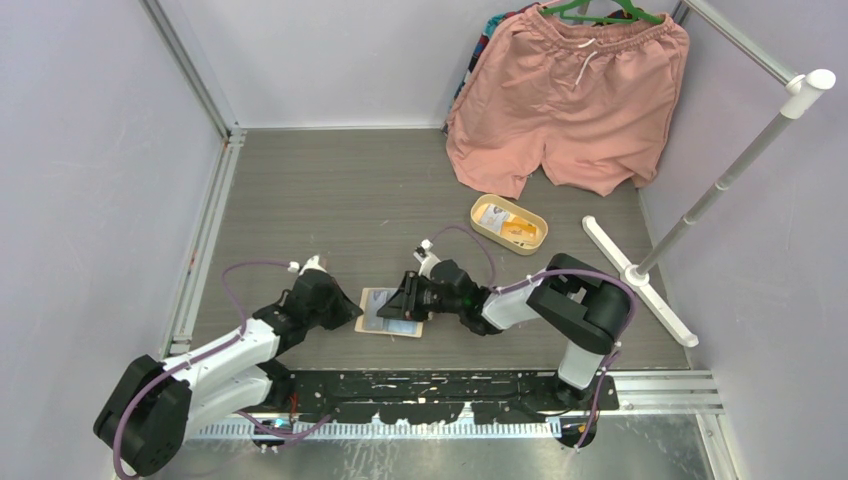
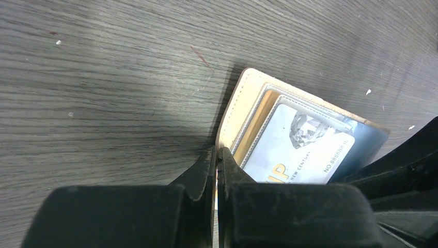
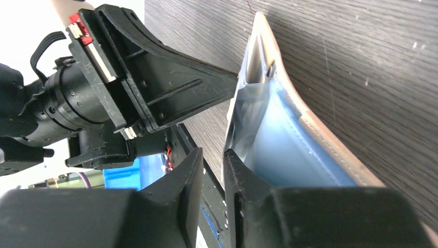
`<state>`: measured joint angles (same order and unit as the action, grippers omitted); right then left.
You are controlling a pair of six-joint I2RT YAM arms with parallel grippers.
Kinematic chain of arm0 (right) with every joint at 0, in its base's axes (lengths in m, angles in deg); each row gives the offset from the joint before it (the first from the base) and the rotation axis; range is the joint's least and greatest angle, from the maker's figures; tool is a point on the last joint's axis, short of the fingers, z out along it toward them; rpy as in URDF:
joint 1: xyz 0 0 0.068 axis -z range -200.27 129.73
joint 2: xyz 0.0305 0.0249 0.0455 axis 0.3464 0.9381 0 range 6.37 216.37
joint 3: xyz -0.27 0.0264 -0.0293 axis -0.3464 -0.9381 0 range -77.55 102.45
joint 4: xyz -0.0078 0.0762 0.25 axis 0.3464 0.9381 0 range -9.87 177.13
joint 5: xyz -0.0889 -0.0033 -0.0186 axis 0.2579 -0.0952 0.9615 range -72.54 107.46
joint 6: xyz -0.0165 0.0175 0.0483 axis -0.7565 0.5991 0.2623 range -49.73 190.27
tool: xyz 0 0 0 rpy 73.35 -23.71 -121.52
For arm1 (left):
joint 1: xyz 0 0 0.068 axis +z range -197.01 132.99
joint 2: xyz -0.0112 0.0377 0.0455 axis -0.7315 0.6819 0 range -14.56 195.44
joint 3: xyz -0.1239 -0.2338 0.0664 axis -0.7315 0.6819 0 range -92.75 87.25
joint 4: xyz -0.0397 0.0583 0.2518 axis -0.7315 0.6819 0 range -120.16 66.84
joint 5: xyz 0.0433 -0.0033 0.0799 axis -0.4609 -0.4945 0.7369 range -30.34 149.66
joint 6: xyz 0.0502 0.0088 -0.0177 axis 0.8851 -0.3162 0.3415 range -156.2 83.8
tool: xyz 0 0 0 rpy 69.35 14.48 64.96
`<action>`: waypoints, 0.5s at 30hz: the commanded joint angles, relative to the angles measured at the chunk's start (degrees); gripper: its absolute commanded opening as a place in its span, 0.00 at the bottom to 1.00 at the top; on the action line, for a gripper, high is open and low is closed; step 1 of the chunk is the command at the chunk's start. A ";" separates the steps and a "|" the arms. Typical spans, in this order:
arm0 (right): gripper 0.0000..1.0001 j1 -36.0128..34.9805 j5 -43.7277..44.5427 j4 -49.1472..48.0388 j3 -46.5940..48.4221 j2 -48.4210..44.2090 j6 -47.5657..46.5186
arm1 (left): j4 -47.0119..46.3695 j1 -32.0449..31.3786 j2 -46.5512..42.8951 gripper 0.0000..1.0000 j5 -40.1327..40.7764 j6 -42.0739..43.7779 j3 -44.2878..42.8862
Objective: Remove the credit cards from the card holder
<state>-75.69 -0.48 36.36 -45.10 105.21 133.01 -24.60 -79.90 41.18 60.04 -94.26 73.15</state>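
The tan card holder [image 1: 388, 314] lies open on the table between my two grippers. My left gripper [image 1: 350, 313] is shut on its pale tan left edge [image 2: 235, 116], fingertips together [image 2: 217, 155]. A whitish credit card [image 2: 302, 150] with gold letters sits in the pocket beside that edge. My right gripper [image 1: 406, 300] is at the holder's right half. Its jaws [image 3: 213, 152] stand a narrow gap apart with nothing between them; one finger [image 3: 243, 181] lies against the pale blue inner pocket [image 3: 281, 150], which is raised off the table. The left gripper's finger [image 3: 170, 88] shows beyond it.
An oval tan tray [image 1: 478, 216] stands right of and behind the holder, with an orange-yellow card [image 1: 522, 231] and a whitish card [image 1: 493, 216] in it. Pink shorts [image 1: 570, 95] hang at the back right. A white rack stand [image 1: 640, 275] stands at the right.
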 commanded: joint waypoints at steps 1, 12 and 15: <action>0.25 -0.52 -0.08 -4.75 -0.49 -2.21 0.10 | 5.07 0.05 0.68 0.00 2.25 1.46 1.63; 0.01 -0.56 -0.17 -4.21 -1.40 -2.44 -0.11 | 4.83 0.08 1.25 0.00 2.33 1.63 1.36; 0.01 -0.53 -0.09 -3.38 -2.21 -3.39 -0.50 | 4.80 0.06 1.31 0.00 2.34 1.64 1.28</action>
<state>-75.69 0.05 36.36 -46.72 105.19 133.16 -24.60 -79.90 41.09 60.06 -94.24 73.15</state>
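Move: The raised edge of the clear card sleeve is right at the right hand's fingertips, about 1 cm to the left and 1 cm below. The open card holder's middle lies about 1 cm to the hand's right and 4 cm below, level with it fore and aft. The diamond card is some 3 cm to its left and 4 cm below. From the left hand, that sleeve edge lies roughly 5 cm to the right and 2 cm up. The right fingers close from about a third open to almost shut, pinching the raised edge of the clear sleeve between their tips. As they close, the right hand sinks about 1 cm and eases slightly to its right, hardly turning. The left hand stays in place and keeps its shut grip on the holder's left edge. ##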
